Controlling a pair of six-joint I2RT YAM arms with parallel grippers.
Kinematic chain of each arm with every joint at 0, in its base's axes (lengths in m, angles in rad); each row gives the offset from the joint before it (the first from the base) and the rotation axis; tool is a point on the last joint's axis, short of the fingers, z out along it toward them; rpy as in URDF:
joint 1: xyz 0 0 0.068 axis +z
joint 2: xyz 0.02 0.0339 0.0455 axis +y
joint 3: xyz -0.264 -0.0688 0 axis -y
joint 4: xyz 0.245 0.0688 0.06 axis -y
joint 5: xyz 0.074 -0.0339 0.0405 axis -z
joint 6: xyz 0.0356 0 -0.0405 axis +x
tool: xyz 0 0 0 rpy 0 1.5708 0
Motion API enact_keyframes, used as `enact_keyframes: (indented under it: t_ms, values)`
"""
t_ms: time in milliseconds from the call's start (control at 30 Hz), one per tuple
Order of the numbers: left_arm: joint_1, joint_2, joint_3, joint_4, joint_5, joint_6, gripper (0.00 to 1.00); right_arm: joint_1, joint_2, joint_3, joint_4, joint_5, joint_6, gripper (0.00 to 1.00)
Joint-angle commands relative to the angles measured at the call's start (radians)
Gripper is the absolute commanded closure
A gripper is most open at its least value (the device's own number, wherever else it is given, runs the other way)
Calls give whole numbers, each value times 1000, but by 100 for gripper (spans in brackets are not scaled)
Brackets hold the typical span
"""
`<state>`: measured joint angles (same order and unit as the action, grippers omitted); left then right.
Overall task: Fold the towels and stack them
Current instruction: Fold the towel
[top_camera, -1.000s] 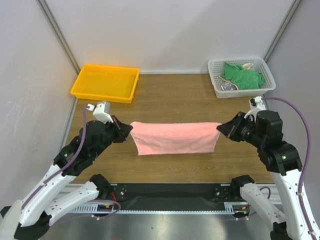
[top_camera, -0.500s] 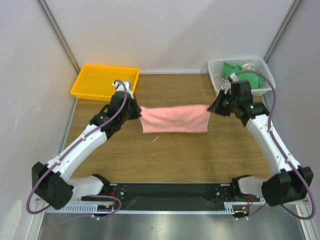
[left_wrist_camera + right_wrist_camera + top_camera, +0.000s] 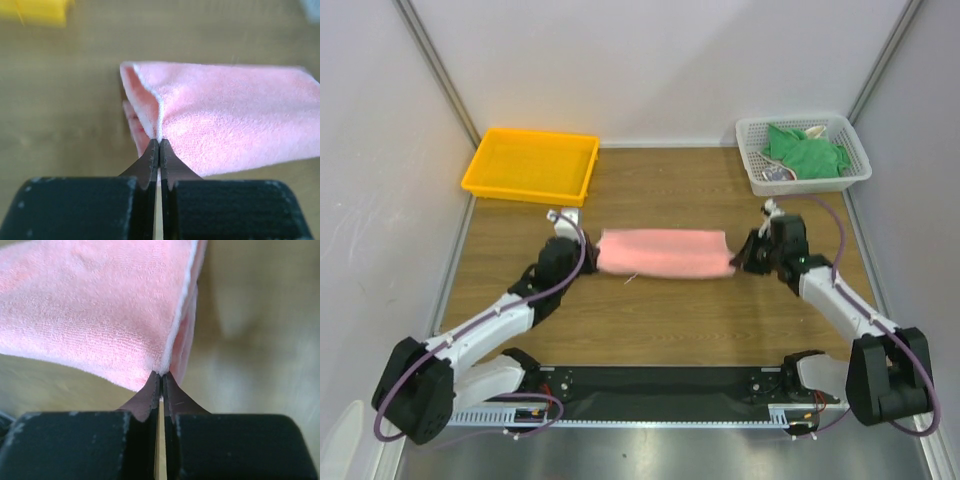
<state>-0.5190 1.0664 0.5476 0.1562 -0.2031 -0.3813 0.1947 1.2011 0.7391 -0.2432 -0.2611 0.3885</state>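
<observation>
The salmon-pink towel (image 3: 665,253) lies stretched across the middle of the table, doubled over lengthwise. At its left end my left gripper (image 3: 592,254) is shut on the white-hemmed corner (image 3: 159,131). My right gripper (image 3: 737,257) is shut on the right-hand corner (image 3: 166,362). Both arms reach low over the wood. The green towel (image 3: 805,152) sits bunched in the white mesh basket (image 3: 754,170) at the back right. A bit of the patterned towel (image 3: 779,174) peeks out beside it.
A yellow plastic tray (image 3: 480,172) stands at the back left. Grey walls close in on three sides. A small pale speck (image 3: 631,278) lies on the wood just in front of the pink towel.
Both grippers carried the pink towel away from me, then back toward me and down. It now lies low on the table as a narrower doubled band.
</observation>
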Motion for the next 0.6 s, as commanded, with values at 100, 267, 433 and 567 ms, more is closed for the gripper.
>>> enact_keyframes:
  t_ms: [100, 267, 433, 567]
  values:
    - [-186, -258, -207, -26, -153, -158, 100, -3, -236, -193, -33, -1, 53, 100]
    - [-288, -353, -255, -148, -148, -257, 98, 0, -342, -251, -149, -35, 105, 96]
    - [-309, -385, -163, -430, -197, -323, 50, -1, -342, -238, -248, -102, 128, 55]
    - [-312, -433, -36, -593, -307, -357, 0, -3, -316, -144, -338, -50, 132, 20]
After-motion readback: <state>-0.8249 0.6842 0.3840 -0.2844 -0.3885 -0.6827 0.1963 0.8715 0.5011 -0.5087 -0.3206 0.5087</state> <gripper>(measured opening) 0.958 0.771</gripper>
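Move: Both hands hold the near corners of the folded pink towel, stretched between them, its middle about 16 cm to the inner side of each hand, some 3 cm ahead and 6 cm below. The bare wood where those corners are to go is about 10 cm back from each hand and roughly 10 cm down. The yellow tray stands some 30 cm ahead of the left hand and 18 cm to its left; the white basket about 32 cm ahead of the right hand and 22 cm to its right. Both hands together draw the near edge of the pink towel back towards the base and down, dropping about 4 cm quickly at first, then going on back nearly level, some 11 cm back in all, with the towel's body trailing ahead of them. As they near the end of the pull, both grippers open wide while their fingers tip about 12 degrees further down, letting go of the two corners on the wood and staying low by them. ##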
